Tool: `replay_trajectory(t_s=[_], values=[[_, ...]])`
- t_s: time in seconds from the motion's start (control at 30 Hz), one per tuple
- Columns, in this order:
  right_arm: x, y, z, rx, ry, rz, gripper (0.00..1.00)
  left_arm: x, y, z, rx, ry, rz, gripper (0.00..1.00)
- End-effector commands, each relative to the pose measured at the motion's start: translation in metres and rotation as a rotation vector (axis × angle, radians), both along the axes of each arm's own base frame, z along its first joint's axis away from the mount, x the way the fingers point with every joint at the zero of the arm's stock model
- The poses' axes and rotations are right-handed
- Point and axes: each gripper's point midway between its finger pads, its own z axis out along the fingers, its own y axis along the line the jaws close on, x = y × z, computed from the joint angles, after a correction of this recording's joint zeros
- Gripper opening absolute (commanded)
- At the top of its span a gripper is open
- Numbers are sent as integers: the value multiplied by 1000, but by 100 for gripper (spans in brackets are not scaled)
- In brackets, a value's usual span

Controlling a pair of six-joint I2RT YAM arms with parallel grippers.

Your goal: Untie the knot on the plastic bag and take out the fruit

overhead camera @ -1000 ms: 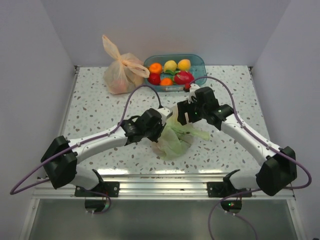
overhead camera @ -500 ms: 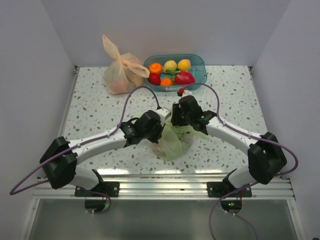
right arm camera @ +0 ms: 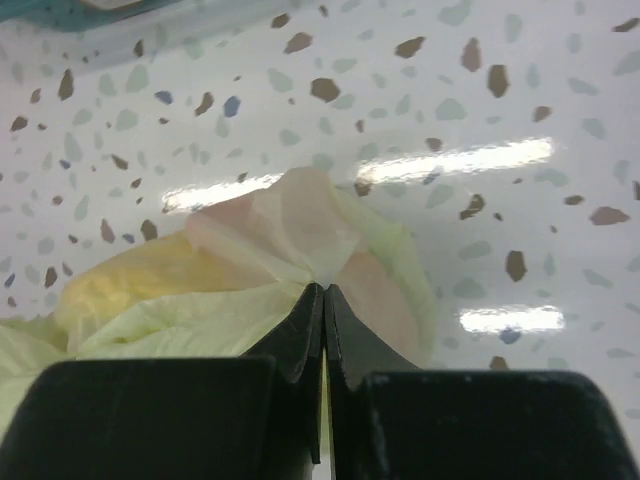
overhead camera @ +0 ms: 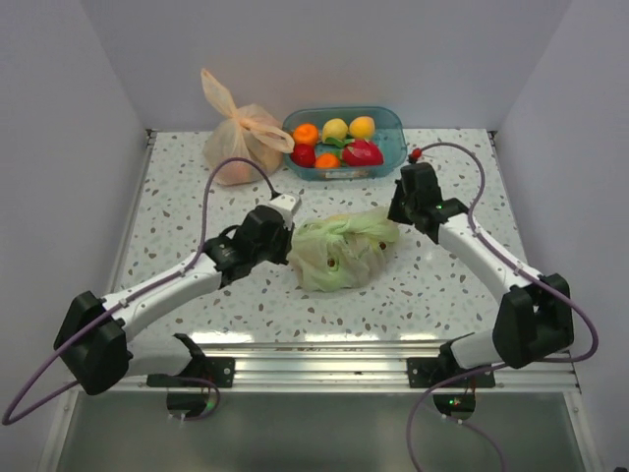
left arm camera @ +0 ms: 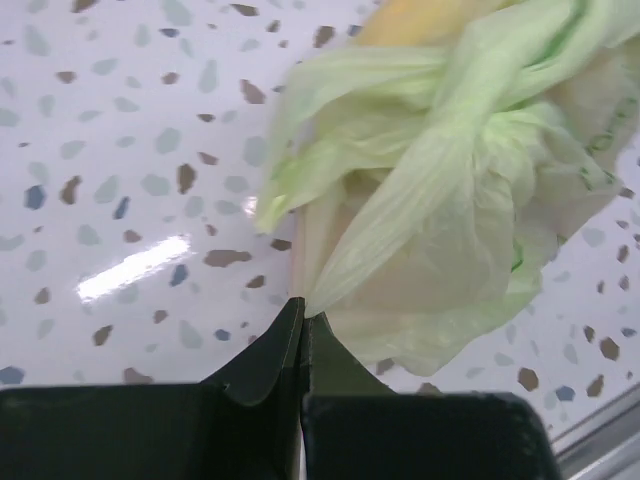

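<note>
The pale green plastic bag (overhead camera: pixel 339 254) lies stretched sideways on the speckled table. Its knot (overhead camera: pixel 334 229) sits on top; it also shows in the left wrist view (left arm camera: pixel 470 110) as twisted green film. Fruit shows dimly through the film: a yellow shape (right arm camera: pixel 150 280) and a pinkish one (right arm camera: pixel 380 300). My left gripper (overhead camera: pixel 290 218) is shut on the bag's left edge (left arm camera: pixel 305 305). My right gripper (overhead camera: pixel 396 211) is shut on the bag's right edge (right arm camera: pixel 325 285). The two pinch opposite ends of the bag.
A blue basket (overhead camera: pixel 390 123) with several loose fruits stands at the back middle. A tied peach-orange bag (overhead camera: pixel 236 138) stands to its left. White walls close in the table on three sides. A metal rail runs along the near edge (overhead camera: pixel 314 359).
Both grippers have moved apart, the left one leftward and the right one to the right and back. The green bag, bunched up between them before, is now pulled out wide.
</note>
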Motion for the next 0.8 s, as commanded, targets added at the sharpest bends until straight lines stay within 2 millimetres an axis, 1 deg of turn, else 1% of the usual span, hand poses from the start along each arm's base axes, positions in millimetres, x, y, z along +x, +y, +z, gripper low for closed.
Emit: replay_trajectory(t_s=[0.0,0.03,0.07,0.1,0.13,0.17,0.2,0.23,0.27,0.3,0.33,0.37,0.4,0.43,0.5,0.53,0.57,0.67,0.7,0.73,0.77], values=[[-3,-39,30,-56,-41,-103,0,19,52,0,99,-27,132,0],[-8,-33,32,-26,-35,-79,0,27,53,10,100,-52,145,0],[-12,-31,30,-8,-28,-73,0,33,53,15,100,-67,150,0],[-16,-28,39,29,-51,-66,0,40,52,15,111,-73,145,0],[-19,-22,40,58,-49,-49,0,47,46,28,91,-94,139,1],[-25,-14,39,99,-34,-16,0,50,41,33,83,-97,129,7],[-29,-9,41,130,-33,-10,0,51,37,33,80,-84,123,14],[-32,-5,45,147,-41,2,0,54,30,45,46,-92,110,28],[-36,-1,44,158,-37,16,0,53,26,47,21,-81,111,35],[-40,6,47,168,-41,37,0,50,19,56,-23,-80,94,50],[-42,9,49,174,-45,46,0,48,17,60,-53,-74,97,60],[-45,14,49,182,-43,63,0,45,13,65,-103,-55,120,68],[-48,22,50,184,-48,88,0,40,13,74,-144,-59,130,79],[-50,25,50,181,-52,96,0,35,8,77,-176,-44,128,81],[-54,34,48,175,-56,119,0,26,-3,85,-246,-32,136,88],[-56,37,43,176,-48,125,0,24,-8,86,-253,-35,133,91],[-56,41,44,185,-55,133,0,19,-15,85,-257,-27,129,91],[-56,43,39,185,-55,137,0,23,-22,64,-233,34,183,92],[-55,43,39,182,-59,138,0,27,-25,51,-223,58,205,91],[-55,43,38,179,-59,140,0,30,-25,47,-226,60,227,91],[-55,43,39,177,-61,142,0,34,-29,46,-258,58,249,91]])
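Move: The green bag's knot lies between the hands: about 12 cm to the left hand's right, 7 cm ahead of it and a little below. From the right hand the knot is some 11 cm left, 2 cm nearer the base and slightly below. Beyond it stands the fruit box, roughly 29 cm ahead and 13 cm right of the left hand; the orange bag is about 28 cm ahead and 11 cm left of the left hand. The green bag's left tail, already pinched, is tugged forward and left some 5 cm before the left fingers open wide and let go; that hand then rises about 6 cm, swings back right towards the knot and starts sinking. The right hand keeps its pinch on the bag's right part, goes 2–3 cm farther right, then turns back about 6 cm left and 6 cm towards the base, lifting slightly. ##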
